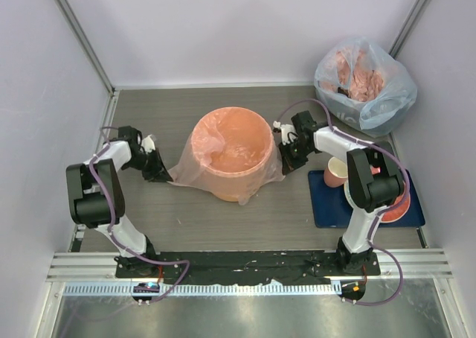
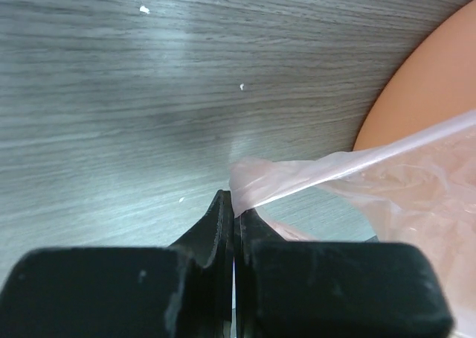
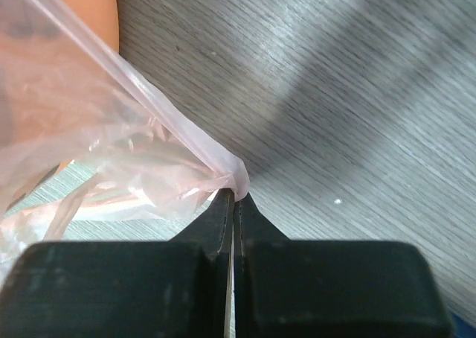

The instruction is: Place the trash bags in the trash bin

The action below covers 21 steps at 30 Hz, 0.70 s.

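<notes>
The orange trash bin [image 1: 229, 152] stands upright mid-table. A thin pale-pink trash bag [image 1: 195, 168] is draped over its rim and down its sides, lining the inside. My left gripper [image 1: 162, 176] is shut on the bag's left corner, low beside the bin; in the left wrist view the film [image 2: 312, 176] runs from the closed gripper tips [image 2: 235, 208] towards the bin [image 2: 428, 85]. My right gripper [image 1: 285, 161] is shut on the bag's right corner; in the right wrist view the bag [image 3: 111, 141] bunches at the gripper tips [image 3: 236, 196], with the bin [image 3: 85, 3] at top left.
A bluish-clear sack stuffed with pink plastic [image 1: 366, 85] sits at the back right corner. A dark blue tray [image 1: 327, 208] at the right holds a small pink cup [image 1: 336, 171] and a plate. Grey walls close in on both sides.
</notes>
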Available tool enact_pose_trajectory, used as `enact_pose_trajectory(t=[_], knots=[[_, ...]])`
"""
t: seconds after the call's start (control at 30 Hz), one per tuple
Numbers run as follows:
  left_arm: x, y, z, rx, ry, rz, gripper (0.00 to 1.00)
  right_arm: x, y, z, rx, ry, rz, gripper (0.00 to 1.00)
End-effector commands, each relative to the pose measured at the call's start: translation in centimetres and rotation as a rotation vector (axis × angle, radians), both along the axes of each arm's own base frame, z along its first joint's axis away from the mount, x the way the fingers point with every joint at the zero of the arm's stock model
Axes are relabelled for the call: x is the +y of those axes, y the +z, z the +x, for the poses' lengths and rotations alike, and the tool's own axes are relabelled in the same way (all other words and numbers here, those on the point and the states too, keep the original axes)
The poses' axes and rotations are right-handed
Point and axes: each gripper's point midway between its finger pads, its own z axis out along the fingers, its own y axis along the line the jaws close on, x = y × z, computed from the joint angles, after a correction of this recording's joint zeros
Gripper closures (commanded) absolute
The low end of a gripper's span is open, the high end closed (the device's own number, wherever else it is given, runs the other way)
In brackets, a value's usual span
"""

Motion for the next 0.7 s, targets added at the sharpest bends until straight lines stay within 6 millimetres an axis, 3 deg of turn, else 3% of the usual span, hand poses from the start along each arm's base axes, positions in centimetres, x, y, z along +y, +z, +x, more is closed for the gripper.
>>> enact_pose_trajectory(t=[0.0, 0.07, 0.1, 0.13, 0.17, 0.2, 0.27, 0.3, 0.37, 0.43, 0.47, 0.53, 0.57, 0.63, 0.67], knots=[[2.8, 1.6, 0.8, -0.091, 0.039, 0.112, 1.00, -2.6, 3.3, 1.0, -0.127, -0.017, -0.102, 0.99], [2.5, 2.9, 1.0, -0.129, 0.034, 0.097, 0.95, -3.0, 4.4, 0.8, -0.140, -0.017, -0.119, 0.94], [2.2, 3.4, 1.1, -0.148, 0.016, 0.082, 0.84, -3.0, 5.4, 0.7, -0.155, -0.017, -0.115, 0.74], [1.8, 4.1, 0.9, -0.160, 0.005, 0.062, 0.74, -3.2, 5.9, 0.1, -0.138, -0.013, -0.119, 0.63], [1.8, 5.0, 1.1, -0.185, 0.001, 0.063, 0.55, -3.2, 6.7, 0.1, -0.145, -0.014, -0.116, 0.53], [1.9, 5.7, 1.0, -0.202, -0.009, 0.066, 0.49, -3.2, 7.8, 0.1, -0.165, -0.017, -0.110, 0.39], [2.2, 7.5, 1.3, -0.266, -0.010, 0.086, 0.27, -3.6, 9.3, -0.2, -0.179, -0.021, -0.106, 0.29], [2.7, 8.0, 1.3, -0.283, -0.004, 0.100, 0.22, -3.8, 9.9, -0.3, -0.190, -0.021, -0.106, 0.15], [3.4, 9.4, 1.6, -0.335, -0.004, 0.142, 0.14, -4.5, 11.6, -0.6, -0.220, -0.010, -0.109, 0.13], [4.1, 10.1, 1.6, -0.354, 0.000, 0.155, 0.14, -4.9, 13.1, -1.2, -0.231, 0.009, -0.109, 0.12], [4.2, 10.8, 1.9, -0.375, 0.001, 0.143, 0.14, -5.3, 14.6, -0.6, -0.265, 0.000, -0.097, 0.12], [4.5, 11.8, 2.1, -0.402, 0.009, 0.131, 0.14, -4.6, 17.3, -0.5, -0.316, 0.039, -0.028, 0.12], [4.4, 12.6, 2.5, -0.430, 0.002, 0.120, 0.14, -3.7, 20.5, 0.5, -0.398, 0.067, 0.016, 0.12], [3.4, 14.2, 2.8, -0.481, -0.025, 0.062, 0.14, -1.3, 23.9, 0.3, -0.443, 0.150, 0.135, 0.15], [3.1, 15.1, 3.0, -0.501, -0.020, 0.041, 0.14, 0.0, 26.6, 1.2, -0.503, 0.179, 0.175, 0.18]])
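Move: Both hands already pinch outspread corners of the trash bag that lines the trash bin, low over the table. The bin's middle lies about 16 cm to the left hand's right, level with it and some 8 cm higher. From the right hand it is roughly 11 cm to the left and 2 cm back, also about 8 cm up. The mug stands about 12 cm to the right hand's right and 1 cm back; the blue-white bag some 18 cm right and 18 cm ahead. Both pairs of fingers open wide and let go of the bag's corners just after the hands start to rise. The left hand climbs about 11 cm, also easing outward to its left. The right goes up faster, some 17 cm, away from the bag corner. Both wrists tip so the fingers swing forward, roughly 15 to 20 degrees. ##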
